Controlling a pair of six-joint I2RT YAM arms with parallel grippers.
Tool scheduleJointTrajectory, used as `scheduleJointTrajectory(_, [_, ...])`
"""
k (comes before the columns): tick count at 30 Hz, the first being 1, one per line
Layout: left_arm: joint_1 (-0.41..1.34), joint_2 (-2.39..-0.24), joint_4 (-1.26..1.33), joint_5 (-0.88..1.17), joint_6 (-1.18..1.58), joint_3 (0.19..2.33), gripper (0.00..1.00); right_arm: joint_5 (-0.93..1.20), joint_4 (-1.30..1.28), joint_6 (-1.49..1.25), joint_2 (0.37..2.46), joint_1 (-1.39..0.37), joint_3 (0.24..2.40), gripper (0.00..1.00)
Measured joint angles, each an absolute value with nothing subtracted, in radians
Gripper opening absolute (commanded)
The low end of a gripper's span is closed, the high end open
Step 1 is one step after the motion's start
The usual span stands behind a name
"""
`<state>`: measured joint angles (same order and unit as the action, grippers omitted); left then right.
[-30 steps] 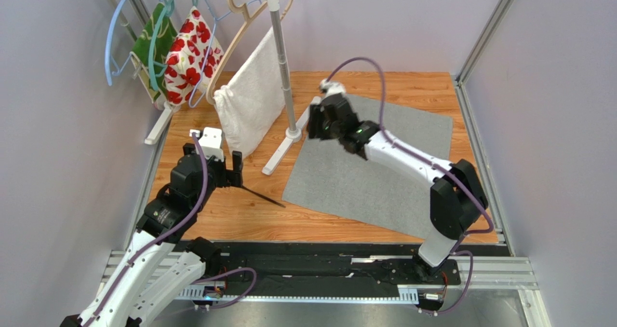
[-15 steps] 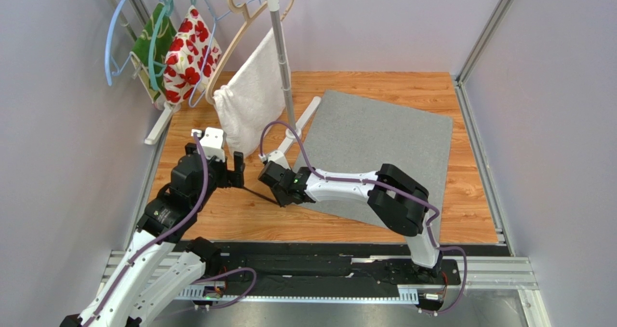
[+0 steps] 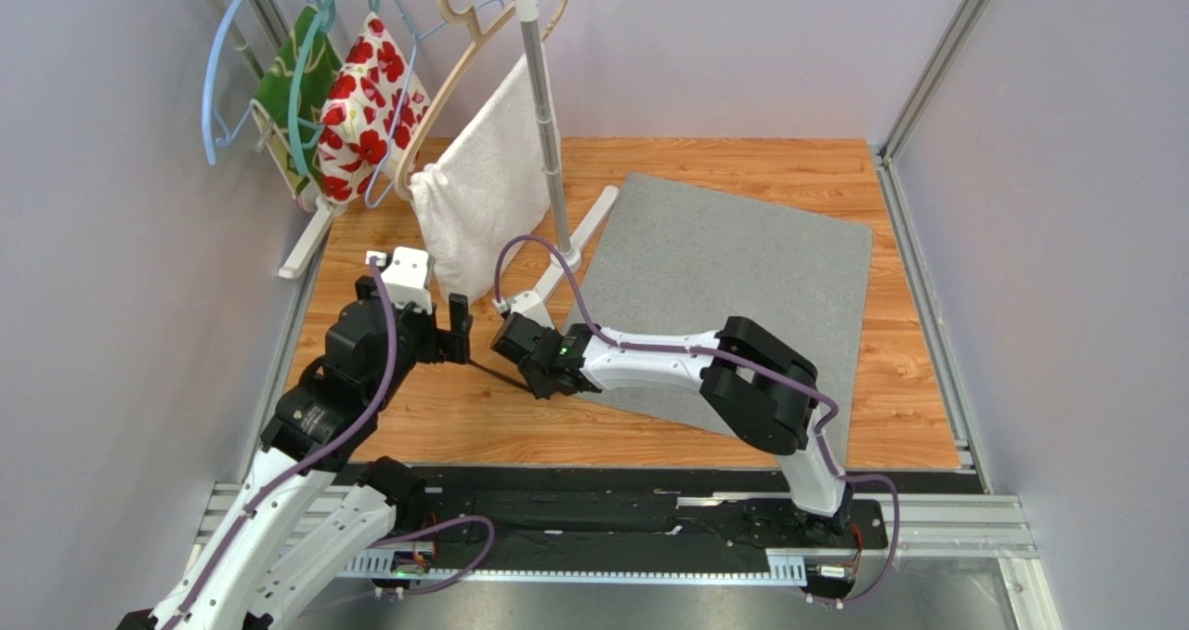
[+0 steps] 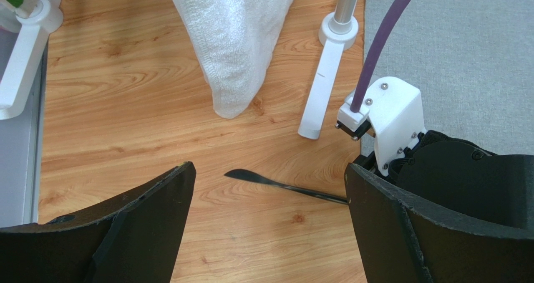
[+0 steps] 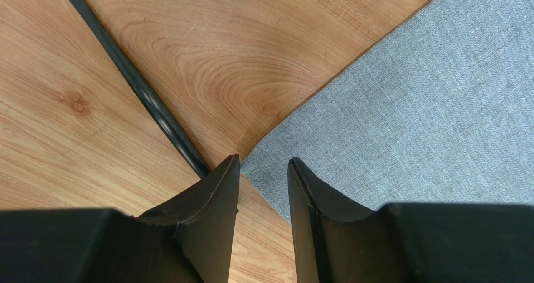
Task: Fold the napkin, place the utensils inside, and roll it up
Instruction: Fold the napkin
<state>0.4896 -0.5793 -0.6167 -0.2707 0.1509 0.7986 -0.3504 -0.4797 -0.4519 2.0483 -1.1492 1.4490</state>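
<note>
The grey napkin (image 3: 740, 261) lies flat on the wooden table, right of centre. The dark, slim utensil (image 3: 491, 370) lies on bare wood just left of the napkin's near-left corner. My right gripper (image 3: 535, 368) is down at that corner; in the right wrist view its jaws (image 5: 263, 161) stand a narrow gap apart, straddling the very corner of the napkin (image 5: 407, 101), with the utensil (image 5: 138, 86) beside the left finger. My left gripper (image 3: 436, 335) hovers wide open, with the utensil (image 4: 276, 183) lying well below its fingers (image 4: 150, 214), untouched.
A clothes rack (image 3: 544, 114) stands at the back left with hangers, a white towel (image 3: 482, 198) and a red-flowered fabric (image 3: 366, 108). Its white foot (image 4: 326, 89) reaches to the napkin's left edge. The right arm's wrist mount (image 4: 388, 117) sits close to my left gripper.
The right arm swung from the napkin's far-left corner down to its near-left corner, and its jaws narrowed. The left arm stayed still.
</note>
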Motion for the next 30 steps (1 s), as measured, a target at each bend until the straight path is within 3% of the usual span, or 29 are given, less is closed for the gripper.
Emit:
scheduleJointTrajectory(22, [0.490,-0.578,-0.617,-0.271,0.151,0.799,0.98,-0.320,-0.483,-0.509,2.062,-1.151,1.446,0.33])
scheduleJointTrajectory(30, [0.490,-0.578,-0.617,-0.272,0.150,0.799,0.98,-0.321,-0.467,-0.516,2.061,-1.143,1.439,0.04])
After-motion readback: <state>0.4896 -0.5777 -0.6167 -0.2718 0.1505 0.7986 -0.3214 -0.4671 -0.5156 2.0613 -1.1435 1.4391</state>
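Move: The napkin's near-left corner lies right under the right gripper, about 2 cm below and 1 cm ahead and to its left, already between the half-open fingertips. The black knife's middle is some 8 cm to that hand's left and 3 cm ahead; the near end of the rack's white foot is roughly 8 cm ahead and 4 cm left. From the idle left gripper the corner is about 12 cm right, 1 cm ahead and 23 cm below. Ease the right gripper down about 1 cm and slightly back onto the napkin's near-left corner, fingers part open and wrist almost still, just right of the knife's handle. Then, once low, close the fingers to less than half their starting gap and pinch the corner between the tips. ##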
